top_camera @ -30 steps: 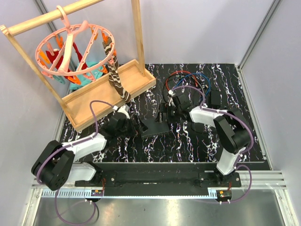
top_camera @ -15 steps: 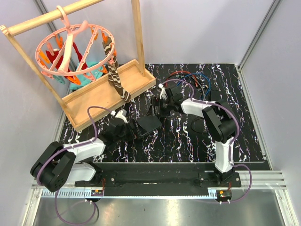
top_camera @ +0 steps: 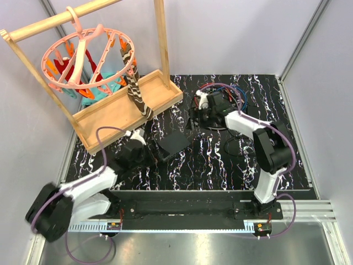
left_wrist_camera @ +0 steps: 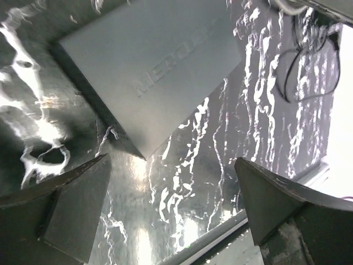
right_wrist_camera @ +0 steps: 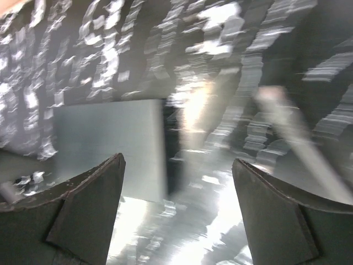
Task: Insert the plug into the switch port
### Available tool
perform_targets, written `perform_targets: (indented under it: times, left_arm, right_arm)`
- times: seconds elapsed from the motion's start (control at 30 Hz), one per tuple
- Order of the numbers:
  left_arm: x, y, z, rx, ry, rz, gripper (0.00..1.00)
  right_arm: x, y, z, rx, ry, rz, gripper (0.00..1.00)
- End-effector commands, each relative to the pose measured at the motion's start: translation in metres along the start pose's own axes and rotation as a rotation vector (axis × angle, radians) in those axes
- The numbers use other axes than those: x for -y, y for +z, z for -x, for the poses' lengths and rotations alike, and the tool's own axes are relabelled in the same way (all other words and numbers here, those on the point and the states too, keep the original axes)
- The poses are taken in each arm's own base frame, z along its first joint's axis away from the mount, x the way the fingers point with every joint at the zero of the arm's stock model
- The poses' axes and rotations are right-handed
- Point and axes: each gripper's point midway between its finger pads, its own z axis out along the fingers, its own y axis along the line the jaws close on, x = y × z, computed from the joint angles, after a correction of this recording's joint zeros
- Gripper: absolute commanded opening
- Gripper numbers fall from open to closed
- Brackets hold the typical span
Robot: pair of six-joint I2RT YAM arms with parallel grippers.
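The switch, a flat matte black box, lies on the marbled table between the arms. The left wrist view shows its top with raised lettering. I cannot make out a port along its edges. My left gripper hangs open just left of the box, and its jaws hold only bare table. My right gripper is open behind the box, near the coiled red, blue and black cables. The blurred right wrist view shows the box ahead of the left finger. I cannot pick out the plug.
A wooden rack tray with a pink clip hanger and a striped cloth stands at the back left. A small black adapter block with a thin cord lies at the right. The metal rail runs along the near edge.
My right gripper has pulled away from the box toward the cables at the back. My left gripper has drawn back to the left, off the box. The box has shifted slightly left.
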Motion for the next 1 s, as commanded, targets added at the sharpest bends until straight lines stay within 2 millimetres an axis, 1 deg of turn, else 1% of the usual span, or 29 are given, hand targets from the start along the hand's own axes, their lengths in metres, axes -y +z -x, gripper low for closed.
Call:
perform_targets:
  times: [0.0,0.03,0.07,0.1,0.13,0.17,0.2,0.23,0.27,0.3,0.33,0.4,0.43,0.47,0.53,0.57,0.67,0.87,0.97]
  left_arm:
    - [0.014,-0.044,0.052,0.187,0.115,0.078,0.99]
    - [0.019,-0.060,0.066,0.258,0.137,0.077,0.99]
    - [0.018,-0.074,0.073,0.273,0.191,0.110,0.99]
    - [0.019,-0.084,0.080,0.302,0.215,0.126,0.99]
    - [0.018,-0.100,0.094,0.366,0.257,0.152,0.99]
    - [0.017,-0.114,0.099,0.380,0.283,0.181,0.99]
    - [0.017,-0.123,0.104,0.403,0.307,0.196,0.99]
    - [0.011,-0.137,0.109,0.432,0.350,0.230,0.99]
    - [0.015,-0.149,0.117,0.465,0.363,0.234,0.99]
    - [0.014,-0.156,0.120,0.484,0.378,0.243,0.99]
    - [0.012,-0.167,0.124,0.514,0.411,0.260,0.99]
    - [0.013,-0.179,0.130,0.555,0.433,0.265,0.99]
    - [0.010,-0.187,0.134,0.585,0.450,0.279,0.99]
    - [0.008,-0.189,0.135,0.597,0.456,0.287,0.99]
    - [0.004,-0.195,0.137,0.622,0.470,0.301,0.99]
    - [0.002,-0.195,0.137,0.622,0.476,0.307,0.99]
    - [-0.002,-0.194,0.135,0.622,0.489,0.320,0.99]
    - [-0.001,-0.197,0.138,0.630,0.508,0.324,0.99]
    - [0.001,-0.198,0.139,0.634,0.523,0.320,0.99]
  right_arm:
    - [0.041,-0.035,0.017,0.055,-0.144,-0.186,0.83]
    - [0.046,-0.035,0.015,0.045,-0.177,-0.207,0.81]
    - [0.051,-0.035,0.014,0.036,-0.205,-0.225,0.76]
    - [0.057,-0.035,0.013,0.023,-0.218,-0.251,0.72]
    - [0.062,-0.032,0.009,0.007,-0.222,-0.263,0.70]
    - [0.065,-0.030,0.010,0.001,-0.239,-0.271,0.68]
    - [0.070,-0.026,0.006,-0.019,-0.242,-0.284,0.62]
    - [0.072,-0.025,0.005,-0.025,-0.248,-0.288,0.59]
    - [0.073,-0.024,0.007,-0.027,-0.251,-0.292,0.56]
    - [0.075,-0.020,0.003,-0.041,-0.249,-0.291,0.50]
    - [0.077,-0.019,0.002,-0.046,-0.250,-0.291,0.47]
    - [0.078,-0.015,0.002,-0.054,-0.250,-0.289,0.44]
    - [0.079,-0.014,0.001,-0.059,-0.248,-0.291,0.44]
    - [0.079,-0.014,0.005,-0.054,-0.252,-0.297,0.44]
    - [0.082,-0.011,0.005,-0.062,-0.255,-0.301,0.44]
    - [0.084,-0.011,0.008,-0.060,-0.256,-0.315,0.43]
    - [0.087,-0.010,0.009,-0.069,-0.258,-0.329,0.43]
    - [0.085,-0.013,0.019,-0.059,-0.275,-0.343,0.44]
    - [0.090,-0.008,0.016,-0.091,-0.277,-0.349,0.44]
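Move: The grey plug, lying on the table, is about 6 cm ahead of the right hand, 3 cm to its right and 6 cm below it. The switch sits askew some 7 cm back and 7 cm left of that hand; the red plug is roughly 10 cm ahead and 12 cm right. From the left hand, the grey plug is about 19 cm ahead and 18 cm right, and the switch 6 cm ahead and 8 cm right, both some 5 cm lower. The right hand leaves the switch empty and swings about 7 cm right and 4 cm forward to the grey plug's cable, sinking some 5 cm from its early crest before easing slightly up, while its fingers tip more steeply down and close to about half open, still touching nothing. Meanwhile the left hand, wide open, backs off the switch, rising fast by about 17 cm and going 16 cm left, its fingers tipping up from the table towards level. ##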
